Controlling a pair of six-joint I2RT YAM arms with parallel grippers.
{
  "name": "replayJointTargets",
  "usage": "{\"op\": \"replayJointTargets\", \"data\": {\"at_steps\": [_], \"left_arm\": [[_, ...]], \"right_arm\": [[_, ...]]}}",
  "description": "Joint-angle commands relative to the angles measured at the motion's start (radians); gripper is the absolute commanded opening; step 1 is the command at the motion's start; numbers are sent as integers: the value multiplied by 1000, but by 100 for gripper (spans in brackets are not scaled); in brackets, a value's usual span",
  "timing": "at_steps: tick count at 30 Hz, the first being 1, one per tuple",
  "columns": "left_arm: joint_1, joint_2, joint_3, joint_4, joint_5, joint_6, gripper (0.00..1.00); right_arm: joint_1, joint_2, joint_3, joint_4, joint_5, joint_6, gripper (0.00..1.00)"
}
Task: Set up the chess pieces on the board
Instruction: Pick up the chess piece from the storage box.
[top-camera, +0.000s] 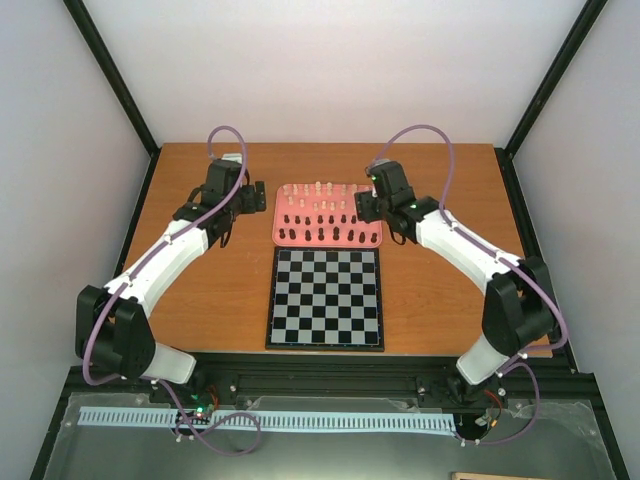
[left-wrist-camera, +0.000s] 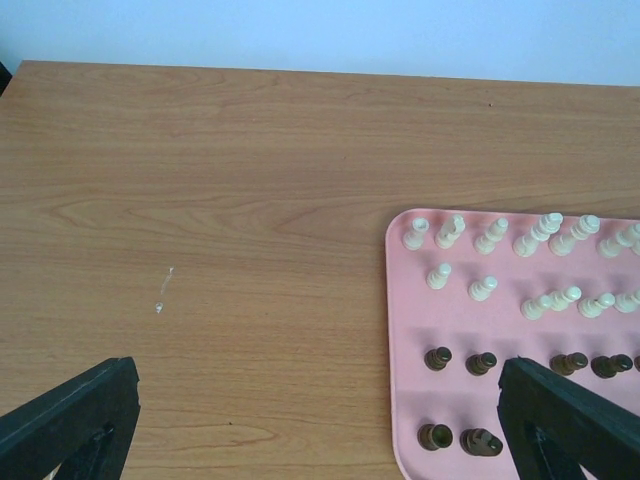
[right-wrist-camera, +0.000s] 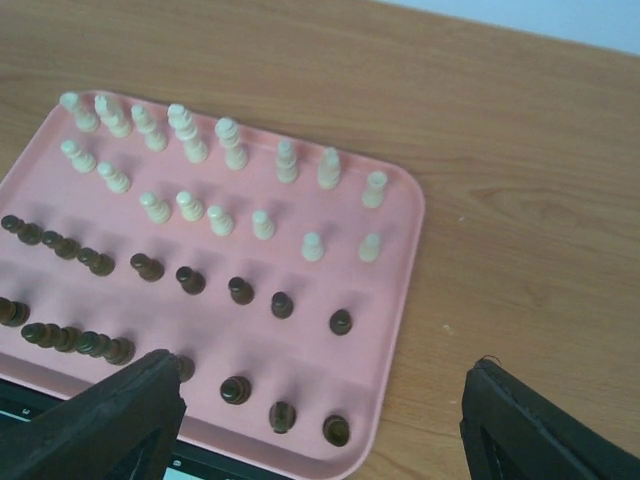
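Note:
The black-and-white board (top-camera: 325, 297) lies bare at the table's near middle. Just behind it, the pink tray (top-camera: 372, 240) holds all the chess pieces: cream ones (top-camera: 320, 188) in the far rows, dark ones (top-camera: 318, 234) in the near rows. My left gripper (top-camera: 250, 197) hovers open beside the tray's left end; its right finger (left-wrist-camera: 570, 420) overlaps the dark pieces (left-wrist-camera: 437, 357). My right gripper (top-camera: 366, 206) hangs open over the tray's right end, its jaws wide above the nearest dark pieces (right-wrist-camera: 282, 304) and holding nothing. Cream pieces (right-wrist-camera: 233, 143) stand beyond them.
Bare wooden table (left-wrist-camera: 200, 200) spreads to the left of the tray (left-wrist-camera: 400, 300) and to the right of it (right-wrist-camera: 520, 220). Black frame posts (top-camera: 115, 80) and pale walls enclose the table. The board's dark border (right-wrist-camera: 215, 468) shows just below the tray's near rim.

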Motion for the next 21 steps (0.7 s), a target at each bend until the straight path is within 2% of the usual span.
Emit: {"op": "replayJointTargets", "data": {"at_steps": [1, 15, 21], "left_arm": [[2, -32, 1, 14, -6, -12, 100], [2, -28, -2, 31, 8, -15, 100], [2, -20, 2, 35, 8, -15, 100]], "right_arm": [[35, 55, 48, -26, -34, -8, 74], [170, 238, 199, -92, -124, -40, 51], [206, 283, 223, -116, -138, -47, 50]]}}
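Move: The dark piece fourth from the left in the storage box's near row lies about 12 cm to the right hand's left, 2 cm back and some 16 cm below. The fifth dark piece in that row stands about 9 cm left and 2 cm back; the dark pawn beyond the fourth is about 12 cm left and 3 cm ahead. The chessboard's middle is about 12 cm left and 18 cm back. From the left hand the fourth piece lies some 16 cm right, 3 cm back and 19 cm below. The right hand sweeps about 11 cm left over the storage box, from its right end to its middle, sinking some 5 cm as it goes towards the fourth and fifth dark pieces of the near row and easing back a couple of centimetres. On the way the wrist turns roughly 15 degrees counter-clockwise and tips its fingers further down, while the fingers narrow from well open to about half open, slowing near the end still above the pieces with nothing touched. ##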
